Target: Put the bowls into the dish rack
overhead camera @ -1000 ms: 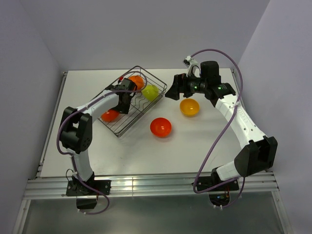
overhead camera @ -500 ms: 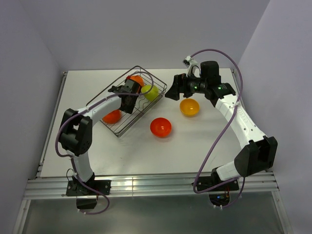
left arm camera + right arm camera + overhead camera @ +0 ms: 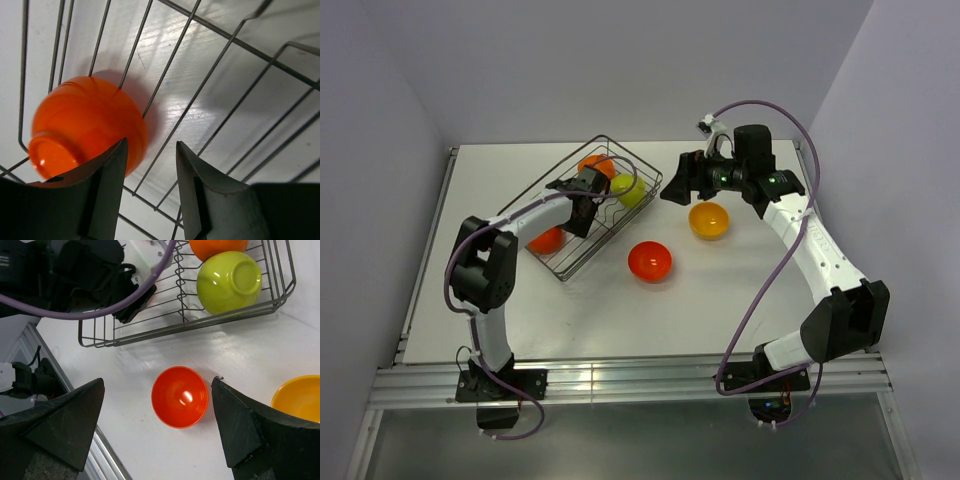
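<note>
The dish rack (image 3: 635,160) stands at the back left. It holds an orange bowl (image 3: 595,163), a lime green bowl (image 3: 627,190) and a red-orange bowl (image 3: 548,238). In the left wrist view that red-orange bowl (image 3: 85,127) lies upside down among the rack's wires (image 3: 232,40). My left gripper (image 3: 150,145) hovers just right of it, its jaws partly apart with nothing between them. Another red-orange bowl (image 3: 180,396) and a yellow-orange bowl (image 3: 709,220) rest upright on the table. My right gripper (image 3: 157,385) hangs wide open above the red-orange one.
In the right wrist view the lime green bowl (image 3: 229,282) lies upside down near the rack's end rim (image 3: 165,329), and the left arm (image 3: 75,275) reaches over the rack. Purple-grey walls close in the white table (image 3: 760,310) on three sides.
The left wrist has shifted a little toward the rack's far end, and its jaws have narrowed. The right arm and all the bowls have stayed put.
</note>
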Robot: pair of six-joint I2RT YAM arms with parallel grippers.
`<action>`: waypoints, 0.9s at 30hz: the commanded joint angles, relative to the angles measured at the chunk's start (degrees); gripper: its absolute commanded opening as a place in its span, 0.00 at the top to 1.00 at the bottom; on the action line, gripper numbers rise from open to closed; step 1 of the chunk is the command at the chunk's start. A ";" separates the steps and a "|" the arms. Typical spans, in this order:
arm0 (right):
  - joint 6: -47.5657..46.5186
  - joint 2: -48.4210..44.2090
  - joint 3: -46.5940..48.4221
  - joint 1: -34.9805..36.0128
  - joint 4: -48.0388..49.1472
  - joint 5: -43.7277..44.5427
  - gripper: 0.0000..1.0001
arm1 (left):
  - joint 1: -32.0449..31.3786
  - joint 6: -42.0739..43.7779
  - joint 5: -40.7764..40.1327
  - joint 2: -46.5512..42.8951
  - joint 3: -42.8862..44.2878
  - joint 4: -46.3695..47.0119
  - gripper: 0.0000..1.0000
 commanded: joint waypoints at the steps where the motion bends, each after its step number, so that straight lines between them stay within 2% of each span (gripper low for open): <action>1: -0.92 -1.86 -0.12 -0.57 0.96 -0.75 0.06 | 1.50 0.37 0.09 1.59 -0.43 -0.91 0.52; 11: -1.45 -1.60 0.58 -0.75 0.26 -0.92 0.06 | 4.32 0.11 -0.88 3.88 1.32 -1.43 0.50; 16: -2.06 -1.42 0.76 -0.83 -0.18 -0.75 0.06 | 4.32 0.11 -0.44 3.80 1.77 -1.70 0.45; 22: -3.90 -0.90 2.87 -1.10 -2.73 -1.19 0.06 | 4.32 0.37 2.45 2.13 3.70 -1.96 0.34; 25: -4.96 -0.81 3.83 -1.80 -3.96 -0.92 0.05 | 4.23 1.16 6.40 -0.85 5.54 -0.74 0.25; 27: -4.97 -0.90 4.36 -2.85 -4.66 -1.10 0.05 | 4.32 1.60 11.04 -4.19 6.77 0.32 0.16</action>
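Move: The red bowl at the near left end of the dish rack stands about 8 cm to the left of my left hand, 2 cm back and a little below it. The green bowl in the rack is some 11 cm ahead and 11 cm right of this hand; the loose red bowl on the table lies roughly 17 cm right and 8 cm back. From my right hand, the racked bowl is about 32 cm left, 2 cm ahead and far below, some 23 cm. With my left fingers still about half open, I sink about 2.5 cm beside the racked red bowl while swinging some 3 cm left, pushing it further towards the rack's left end with my nearer finger. I stay low there briefly, then spread the fingers wide and start to lift out, easing back to the right and slightly forward. ##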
